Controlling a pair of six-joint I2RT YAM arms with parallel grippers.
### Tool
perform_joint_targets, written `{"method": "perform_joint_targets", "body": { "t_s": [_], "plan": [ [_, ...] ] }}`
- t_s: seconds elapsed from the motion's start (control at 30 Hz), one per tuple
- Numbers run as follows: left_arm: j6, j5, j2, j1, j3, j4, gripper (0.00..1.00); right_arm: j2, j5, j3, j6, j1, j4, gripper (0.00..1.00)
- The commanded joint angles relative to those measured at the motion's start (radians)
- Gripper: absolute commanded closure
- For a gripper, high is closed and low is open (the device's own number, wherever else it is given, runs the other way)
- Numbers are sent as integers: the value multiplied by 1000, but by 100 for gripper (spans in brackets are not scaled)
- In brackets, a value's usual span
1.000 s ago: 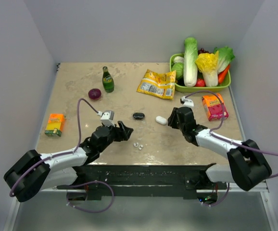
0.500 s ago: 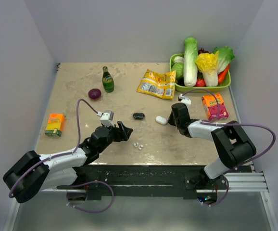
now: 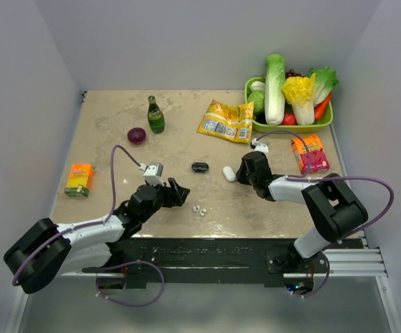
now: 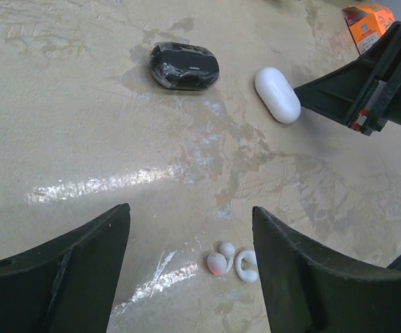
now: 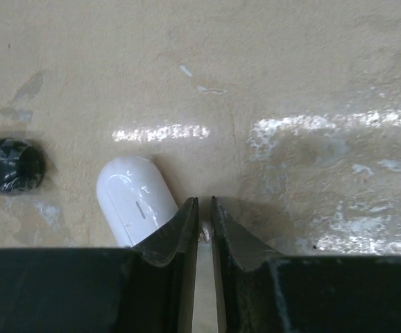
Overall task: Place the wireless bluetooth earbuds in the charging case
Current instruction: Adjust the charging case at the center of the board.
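Note:
Two tiny white earbuds (image 3: 199, 209) lie side by side on the tan table; in the left wrist view the earbuds (image 4: 232, 262) show low between my fingers. My left gripper (image 3: 180, 191) (image 4: 189, 211) hovers over them, open wide, holding nothing. The white oval charging case (image 3: 229, 173) (image 4: 277, 94) (image 5: 134, 198) lies closed further right. My right gripper (image 3: 238, 173) (image 5: 204, 201) is right beside it, jaws drawn to a thin slit with nothing between them. Its left finger (image 5: 176, 229) overlaps the case's near right edge.
A small black object (image 3: 200, 167) (image 4: 184, 66) (image 5: 10, 165) lies left of the case. Further off are a green bottle (image 3: 155, 115), a red onion (image 3: 137, 135), an orange box (image 3: 80, 180), a yellow bag (image 3: 226, 121), a pink-orange box (image 3: 309, 153) and a green vegetable basket (image 3: 292, 127).
My right arm has swung left up to the charging case and its jaws have narrowed. The case has shifted slightly left. The left gripper has barely moved.

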Motion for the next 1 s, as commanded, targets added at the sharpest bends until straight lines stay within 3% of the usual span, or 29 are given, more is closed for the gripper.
{"method": "perform_joint_targets", "body": {
  "t_s": [0.0,0.3,0.97],
  "plan": [
    [10,-15,-19,-5,-16,41,25,-33,-32,-34,2,36,7,83],
    [-2,-15,-44,-5,-35,38,25,-23,-39,-8,28,125,-5,85],
    [-2,-18,-47,-5,-27,25,25,139,-108,162,26,128,-7,82]
  ]
}}
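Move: The white charging case lies right beside the right fingertips, its middle about 3 cm to their left and 1 cm ahead, roughly 1 cm lower. The black case sits some 15 cm left and 4 cm ahead of the hand, and the pair of white earbuds about 16 cm left and 14 cm back. From the left hand the white case is roughly 9 cm ahead and 18 cm to the right, about 6 cm below. The white case, already against the nearly shut right fingertips, is pushed along the table by them as they sweep left towards the black case: first left and back, about 5 cm left and 3 cm back, then left and forward against its near side for another 3 cm or so each way. The hand keeps its low height and turns about 10 degrees counter-clockwise. ##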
